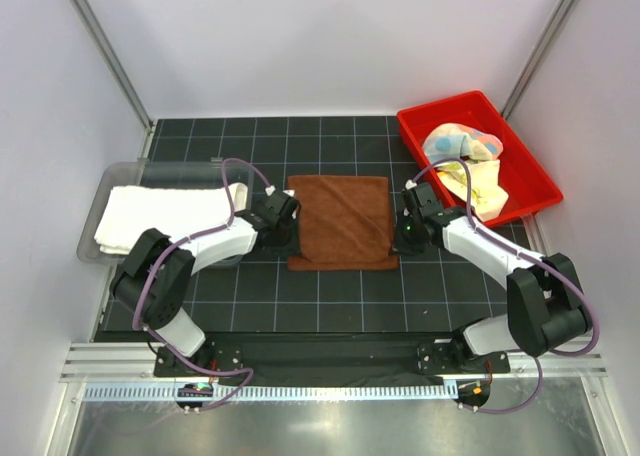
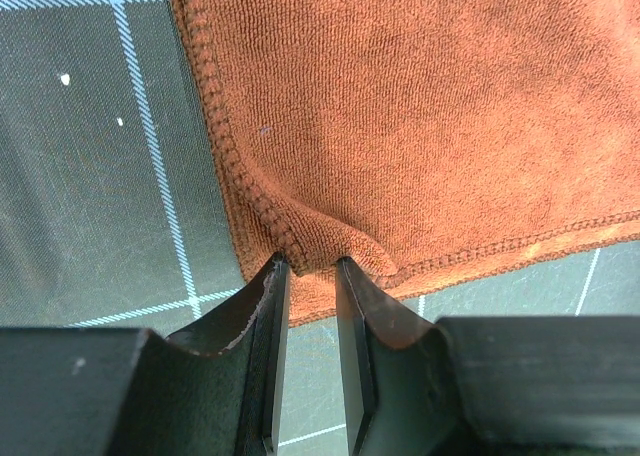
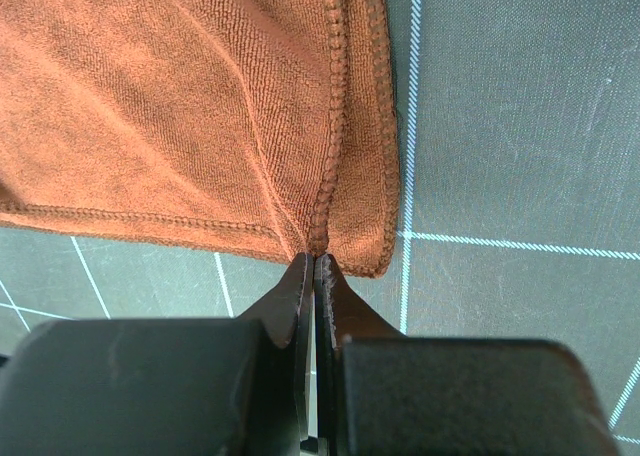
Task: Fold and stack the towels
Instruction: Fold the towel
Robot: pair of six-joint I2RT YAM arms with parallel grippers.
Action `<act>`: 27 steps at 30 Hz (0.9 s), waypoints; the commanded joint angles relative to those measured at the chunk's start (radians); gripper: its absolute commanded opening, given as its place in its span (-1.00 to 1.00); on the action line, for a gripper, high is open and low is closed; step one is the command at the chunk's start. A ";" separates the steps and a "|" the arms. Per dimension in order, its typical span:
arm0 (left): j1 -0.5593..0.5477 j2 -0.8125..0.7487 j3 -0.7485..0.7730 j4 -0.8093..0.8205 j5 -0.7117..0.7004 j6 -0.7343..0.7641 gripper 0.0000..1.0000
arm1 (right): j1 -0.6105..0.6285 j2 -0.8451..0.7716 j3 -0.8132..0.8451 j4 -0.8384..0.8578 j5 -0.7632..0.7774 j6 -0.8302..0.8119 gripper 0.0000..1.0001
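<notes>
A brown towel point(image 1: 340, 221) lies flat on the black grid mat, between my two arms. My left gripper point(image 1: 290, 238) sits at its near-left corner; in the left wrist view the fingertips point(image 2: 312, 266) stand open around a raised ridge of the brown towel point(image 2: 420, 106), with a narrow gap left between the jaws. My right gripper point(image 1: 398, 244) is at the near-right corner, and the right wrist view shows it point(image 3: 316, 258) shut tight on the stitched hem of the brown towel point(image 3: 180, 106). A cream-white towel point(image 1: 160, 216) lies folded in the bin on the left.
A clear plastic bin point(image 1: 100, 191) at the left holds the white towel. A red bin point(image 1: 440, 116) at the back right holds a pastel multicoloured towel point(image 1: 455, 141) and a yellow one point(image 1: 480, 191). Grid mat point(image 1: 330, 296) shows in front of the towel. White walls enclose the table.
</notes>
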 commanded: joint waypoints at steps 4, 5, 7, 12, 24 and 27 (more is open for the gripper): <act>-0.003 -0.015 0.019 0.042 -0.020 -0.019 -0.42 | 0.010 0.012 -0.004 0.033 0.010 -0.007 -0.98; -0.003 -0.017 0.020 0.043 -0.022 -0.021 -0.42 | 0.010 0.012 -0.004 0.032 0.012 -0.005 -0.98; -0.005 -0.012 0.020 0.045 -0.023 -0.025 -0.41 | 0.010 0.012 -0.004 0.033 0.012 -0.007 -0.98; -0.005 -0.006 0.022 0.054 -0.029 -0.037 -0.38 | 0.013 0.013 -0.004 0.036 0.010 -0.005 -0.98; -0.006 0.021 0.033 0.063 -0.031 -0.051 -0.73 | 0.013 0.010 -0.010 0.039 0.007 -0.005 -0.98; -0.006 0.017 0.037 0.056 -0.031 -0.053 -0.99 | 0.016 0.012 -0.012 0.041 0.009 -0.007 -0.98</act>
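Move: Just under the left fingertips, straddled by them, lies the upper layer's near-left corner of the folded brown towel, directly in line and about 1 cm below. The right gripper, already shut on the near-right corner, is some 19 cm to the right and level; the middle of the towel's far edge is about 15 cm ahead and 9 cm right, and the white towel some 26 cm left and 7 cm ahead. For the right hand, that near-left corner lies about 19 cm left, level. Closing the left fingers from roughly a third open to shut, the left hand pinches the raised hem at the near-left corner of the brown towel's upper layer, after easing forward and dipping, each by only about 0.5 cm. The right hand sinks by about 0.5 cm and keeps its pinch on the near-right corner. ##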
